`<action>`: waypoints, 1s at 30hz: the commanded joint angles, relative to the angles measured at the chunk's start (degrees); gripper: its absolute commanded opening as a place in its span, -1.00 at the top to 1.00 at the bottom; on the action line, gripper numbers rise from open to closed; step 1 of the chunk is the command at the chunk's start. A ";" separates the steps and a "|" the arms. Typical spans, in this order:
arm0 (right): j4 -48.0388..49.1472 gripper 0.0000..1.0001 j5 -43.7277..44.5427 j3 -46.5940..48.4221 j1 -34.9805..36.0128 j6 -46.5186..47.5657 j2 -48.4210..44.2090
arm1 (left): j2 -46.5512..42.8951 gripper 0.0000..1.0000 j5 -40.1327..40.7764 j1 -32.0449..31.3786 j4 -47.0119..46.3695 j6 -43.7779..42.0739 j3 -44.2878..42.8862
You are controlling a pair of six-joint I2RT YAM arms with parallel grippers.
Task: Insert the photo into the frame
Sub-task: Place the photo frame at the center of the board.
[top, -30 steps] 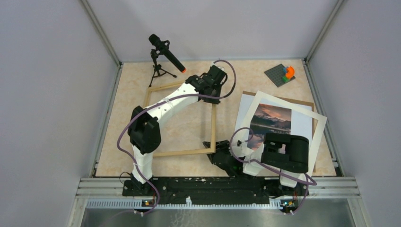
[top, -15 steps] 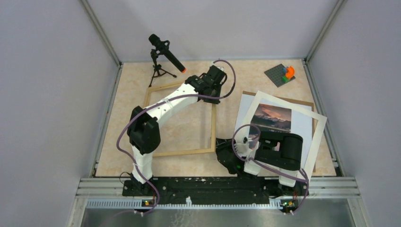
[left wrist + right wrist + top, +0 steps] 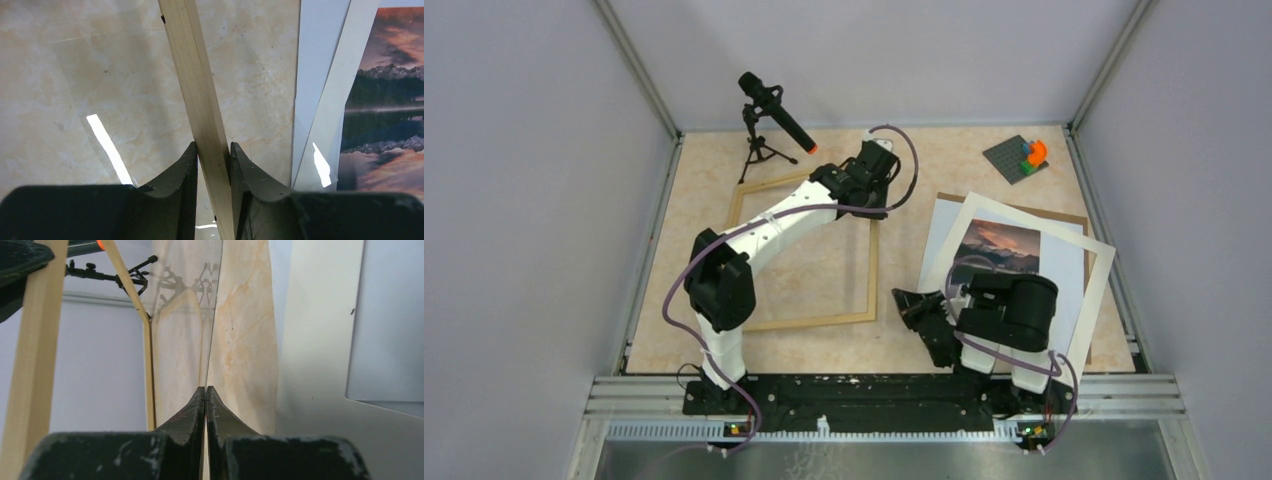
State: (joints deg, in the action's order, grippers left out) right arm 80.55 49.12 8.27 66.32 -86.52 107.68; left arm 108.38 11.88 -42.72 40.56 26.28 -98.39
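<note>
The frame [image 3: 814,322] of thin light wood is tilted up left of centre, its right side held above the table. My left gripper [image 3: 875,205] is shut on its right strip [image 3: 192,75] near the far corner; both pads press the wood. The photo [image 3: 999,250], a sunset landscape, lies to the right under a white mat [image 3: 1096,268] and also shows in the left wrist view [image 3: 390,100]. My right gripper [image 3: 904,300] sits between the frame and the photo. Its jaws [image 3: 206,388] are shut on the edge of a thin clear sheet [image 3: 212,315], seen edge-on and mirroring the scene.
A brown backing board [image 3: 1064,215] lies beneath the mat and photo. A microphone on a small tripod [image 3: 774,112] stands at the back left. A grey plate with coloured bricks [image 3: 1021,157] is at the back right. Walls close in the table's left, far and right sides.
My right gripper moved right, away from the frame's near right corner, and its jaws closed. The left gripper kept its hold on the frame.
</note>
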 commanded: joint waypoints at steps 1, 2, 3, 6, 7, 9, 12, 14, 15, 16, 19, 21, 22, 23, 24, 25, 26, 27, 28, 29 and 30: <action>4.09 1.00 -4.22 -4.47 -1.75 8.83 -10.61 | -4.99 1.00 2.12 0.43 -7.48 1.79 3.43; -0.74 1.00 -5.03 -5.12 -2.19 8.94 -14.50 | -5.00 1.00 2.01 0.44 -8.02 2.03 3.76; -6.89 1.00 -6.65 -5.41 -3.20 8.42 -18.51 | -4.76 1.00 1.78 0.41 -8.29 2.28 3.82; -32.32 1.00 -7.65 -3.31 -4.32 10.85 -34.79 | -3.64 1.00 0.64 0.41 -8.56 2.11 3.36; -42.05 1.00 -6.58 -1.94 -4.42 12.13 -41.26 | -3.37 1.00 0.23 0.36 -8.45 1.84 3.16; -62.07 1.00 -2.52 0.61 -4.39 14.74 -53.48 | -2.82 1.00 -0.96 0.40 -8.36 1.55 3.29; -81.77 1.00 3.05 3.70 -5.10 25.54 -73.26 | -2.01 0.97 -4.65 0.43 -10.02 1.29 4.96; -92.93 1.00 6.04 7.73 -5.82 34.36 -83.03 | -1.05 0.90 -7.86 0.53 -11.40 1.29 5.90; -96.71 1.00 7.67 10.31 -5.93 38.97 -86.83 | -0.44 0.86 -9.83 0.50 -12.24 1.08 6.19; -99.32 1.00 9.03 13.14 -5.92 45.27 -89.75 | 0.42 0.82 -11.30 0.48 -13.11 0.62 6.38; -103.02 1.00 11.07 22.44 -5.99 60.79 -94.16 | 3.80 0.79 -17.19 0.72 -14.27 -0.79 5.34; -107.75 1.00 13.40 28.81 -6.03 60.52 -93.65 | 6.12 0.79 -19.29 0.88 -14.23 -0.74 4.49; -105.42 1.00 12.92 30.56 -6.03 65.12 -92.84 | 7.00 0.79 -19.96 0.90 -14.79 -0.59 4.40; -105.37 1.00 11.73 32.95 -6.05 67.52 -91.60 | 7.74 0.79 -20.29 1.01 -15.18 -0.35 4.24; -106.55 1.00 11.90 35.36 -6.03 67.78 -89.78 | 8.52 0.79 -20.39 1.10 -15.42 -0.07 4.14; -107.50 1.00 12.10 38.12 -5.99 68.12 -87.80 | 9.17 0.79 -20.38 1.14 -15.79 0.11 4.09; -107.83 1.00 11.78 40.77 -6.02 69.45 -85.31 | 9.82 0.79 -20.21 1.29 -16.11 0.27 3.96; -108.00 1.00 11.15 43.03 -6.01 70.83 -84.14 | 10.57 0.79 -20.00 1.49 -16.20 0.50 3.79; -108.23 1.00 10.61 45.55 -6.03 72.08 -82.65 | 11.14 0.79 -20.01 1.75 -16.18 0.78 3.47; -108.46 1.00 10.10 47.77 -5.99 73.06 -80.94 | 11.60 0.80 -20.25 1.91 -16.02 1.05 3.20; -108.27 1.00 9.56 49.54 -6.02 73.86 -80.15 | 11.86 0.80 -20.38 2.10 -15.96 1.38 3.13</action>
State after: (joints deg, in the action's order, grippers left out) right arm -24.82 59.94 50.65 60.58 -21.37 22.37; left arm 119.96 -4.10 -41.54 29.04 26.35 -92.27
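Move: The left hand grips the frame's raised right rail; the board's middle is about 7 cm back and 2 to the right of this hand, 15 below. The frame's middle lies some 8 cm back, 15 left and 6 below it, the mic stand 14 ahead, 21 left and 8 below. From the right hand, already pinching the clear sheet, the photo is some 21 cm right, 4 ahead and 3 below, the frame's middle 19 left, 8 ahead and 5 above. Up and to the right, speeding up, the right arm draws the pinched clear sheet out from under the raised frame, climbing about 30 cm and going 20 across over the photo while the hand rolls right side up and its fingertips tip upward. After holding the rail aloft at first, the left hand lowers it some 11 cm towards the board, drifting a little right and keeping its grip. ##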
